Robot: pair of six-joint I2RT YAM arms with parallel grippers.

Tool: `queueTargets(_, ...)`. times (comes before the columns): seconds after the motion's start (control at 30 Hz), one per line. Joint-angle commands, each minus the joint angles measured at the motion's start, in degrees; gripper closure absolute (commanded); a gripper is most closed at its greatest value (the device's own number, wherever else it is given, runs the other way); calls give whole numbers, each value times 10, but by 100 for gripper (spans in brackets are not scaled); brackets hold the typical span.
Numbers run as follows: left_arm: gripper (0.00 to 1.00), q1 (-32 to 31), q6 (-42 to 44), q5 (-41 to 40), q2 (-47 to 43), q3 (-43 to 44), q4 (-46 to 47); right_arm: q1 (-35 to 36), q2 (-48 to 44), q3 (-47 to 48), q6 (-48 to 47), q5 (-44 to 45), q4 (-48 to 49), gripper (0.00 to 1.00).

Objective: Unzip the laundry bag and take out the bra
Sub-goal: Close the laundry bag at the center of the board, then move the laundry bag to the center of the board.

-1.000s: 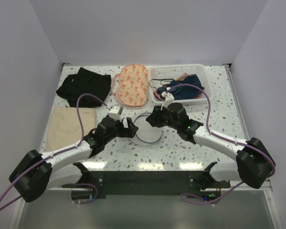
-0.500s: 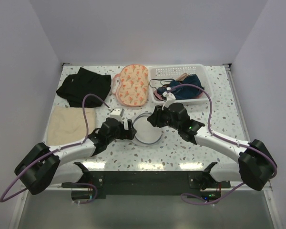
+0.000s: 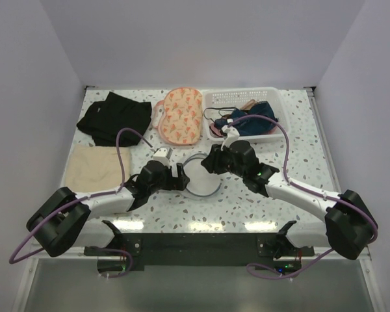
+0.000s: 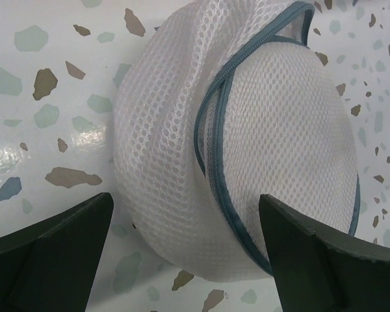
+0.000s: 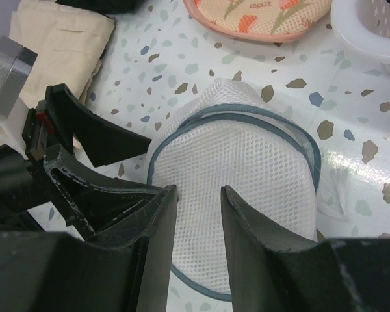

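Note:
The laundry bag [image 3: 200, 175] is a round white mesh pouch with blue-grey trim, lying at the table's middle. Its zipper seam [image 4: 211, 136] curves across the mesh in the left wrist view; no pull shows. My left gripper [image 3: 180, 175] sits low at the bag's left side, wide open [image 4: 188, 260], with the bag's near edge between its fingers and untouched. From the right, my right gripper [image 3: 208, 162] hovers over the bag [image 5: 240, 162]; its jaws [image 5: 198, 195] stand partly open with only mesh seen behind the gap. The bra is in the white basket.
A peach patterned padded piece [image 3: 180, 116] lies behind the bag. A black garment [image 3: 114, 117] and a folded beige cloth [image 3: 94, 170] are at the left. A white basket [image 3: 244, 96] at the back right holds dark blue garments [image 3: 255, 123].
My left arm has moved lower, bringing its open gripper up to the bag's left edge. The right gripper has hardly moved.

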Motion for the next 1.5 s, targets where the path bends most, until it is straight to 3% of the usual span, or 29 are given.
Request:
queueTargets(0.0,1,3,-13,14,8,1,50,2,-7,-1,-4,7,4,62)
queueTargets(0.13,12,3,-12,13,8,4,49,3,-9,-2,-4,8,1,62)
queueTargets(0.27,33,3,-12,11,8,5,48,2,-14,-4,-4,8,-1,62)
queueTargets(0.43,52,3,-10,11,11,7,50,2,-21,-4,-4,8,-5,62)
queueTargets(0.57,76,3,-8,9,17,12,50,2,-27,-4,-6,20,-10,62)
queueTargets(0.77,100,3,9,-5,16,33,28,2,-38,-5,-9,29,-18,62)
queueTargets(1.3,100,4,81,-117,-33,134,-58,2,-100,-23,-12,69,-32,61)
queueTargets(1.47,100,35,98,-131,-14,186,-76,2,-120,-28,-16,81,-41,61)
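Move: The white laundry bag stands at the left hand's fingertips, its middle about 6 cm to the right, 1 cm ahead and 2 cm lower. Some 24 cm ahead and 2 cm left of that hand is the tulip-print bag; the white basket is about 22 cm ahead and 23 cm to its right, roughly at hand height. The laundry bag's middle is about 11 cm under the right hand, 1 cm ahead and 2 cm to its left. Staying almost in place, the left hand shuts its wide-open fingers on the laundry bag's left edge, pinching the blue zip band, then lifts about 8 cm and carries it some 6 cm forward, tipping the fingertips upward by around 10 degrees. The right hand, fingers unchanged and holding nothing, draws off about 3 cm to the right and as much upward. ##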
